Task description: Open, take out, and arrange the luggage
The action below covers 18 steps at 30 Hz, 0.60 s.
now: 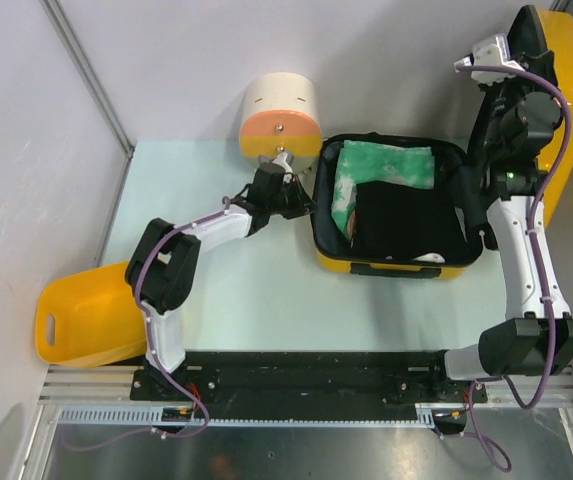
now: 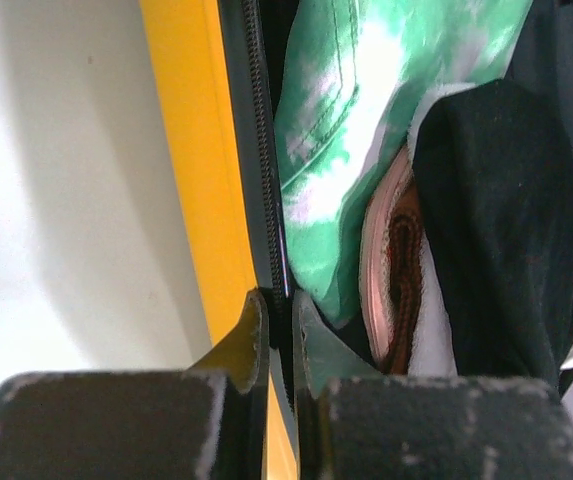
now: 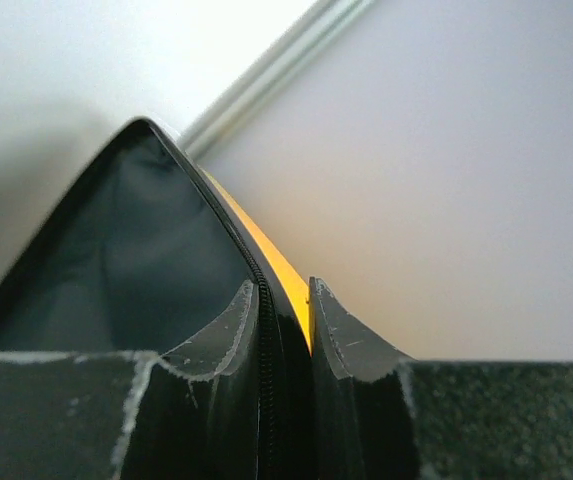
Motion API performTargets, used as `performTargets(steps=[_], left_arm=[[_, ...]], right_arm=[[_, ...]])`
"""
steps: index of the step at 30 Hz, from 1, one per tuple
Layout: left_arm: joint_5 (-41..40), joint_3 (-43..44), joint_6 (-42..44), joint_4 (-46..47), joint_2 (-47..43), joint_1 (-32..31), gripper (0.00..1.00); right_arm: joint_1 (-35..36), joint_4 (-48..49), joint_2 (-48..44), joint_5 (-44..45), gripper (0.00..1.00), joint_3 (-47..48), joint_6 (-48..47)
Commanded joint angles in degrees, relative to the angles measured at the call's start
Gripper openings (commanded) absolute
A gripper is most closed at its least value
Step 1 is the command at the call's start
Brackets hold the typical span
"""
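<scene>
The luggage (image 1: 386,262), a glossy yellow hard-shell suitcase, lies open on the table. Its lid (image 1: 571,100) stands raised at the far right, with dark lining (image 3: 116,270) inside. A green tie-dye cloth (image 1: 381,165) and a black garment (image 1: 406,220) fill the base. My left gripper (image 1: 301,195) is shut on the base's left zipper rim (image 2: 266,180), one finger outside on the yellow shell, one inside by the green cloth (image 2: 366,120). My right gripper (image 1: 526,40) is up high, its fingers (image 3: 341,325) clamped astride the lid's zippered edge (image 3: 266,290).
A cream-and-orange cylindrical container (image 1: 281,115) lies just behind the left gripper. A plain yellow tub (image 1: 86,315) sits on the table at its left edge. Walls stand close behind and to the left, and the lid leans near the right wall.
</scene>
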Motion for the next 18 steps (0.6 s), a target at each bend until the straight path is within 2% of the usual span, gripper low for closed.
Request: performTargets(steps=[1,5,10,15,18], left_arm=[[3.93,-2.85,0.61,-0.18,-9.02,-0.66,0.0],[3.06,-2.6,0.52,-0.44,-8.07,-1.97,0.0],[1.13,2.06,-2.29,-0.36,-3.76,-2.86,0.0],[0.33,6.54,-4.22,-0.09,1.34,-2.94,0.0],[0.68,8.04,-4.23,0.61,2.22,-3.03,0.0]], right_arm=[[1.9,13.09,-3.17,-14.23,0.0,-0.01,10.35],[-3.28,15.99,0.78,-16.96,0.0,0.86,14.21],[-10.65,21.44,8.68,-21.96,0.0,5.87,21.24],[-12.08,22.42,13.71,-23.91,0.0,9.82,22.48],[-11.91,18.22,13.71,-24.26,0.0,11.06,23.88]])
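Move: My right hand pinches the top edge of the luggage's upright lid; the lid's middle is level with it fore and aft, about 19 cm below and 4 cm to its right. From that hand the black cloth in the base is some 21 cm left, 3 cm back and 45 cm down, the green shirt about 27 cm left, 8 cm ahead and equally low. My left hand pinches the base's left rim; the base's middle is roughly 20 cm to its right, 1 cm ahead and 6 cm lower. I carry my right hand a little left and up about 4 cm, and the lid's edge comes free as my fingers snap shut on nothing. Then I turn back and send the closed hand forward and right, sinking again, ending about 7 cm ahead and 4 cm right, turned some 15 degrees counter-clockwise and tipped upward. My left hand keeps its pinch on the base's rim, easing back a centimetre. ##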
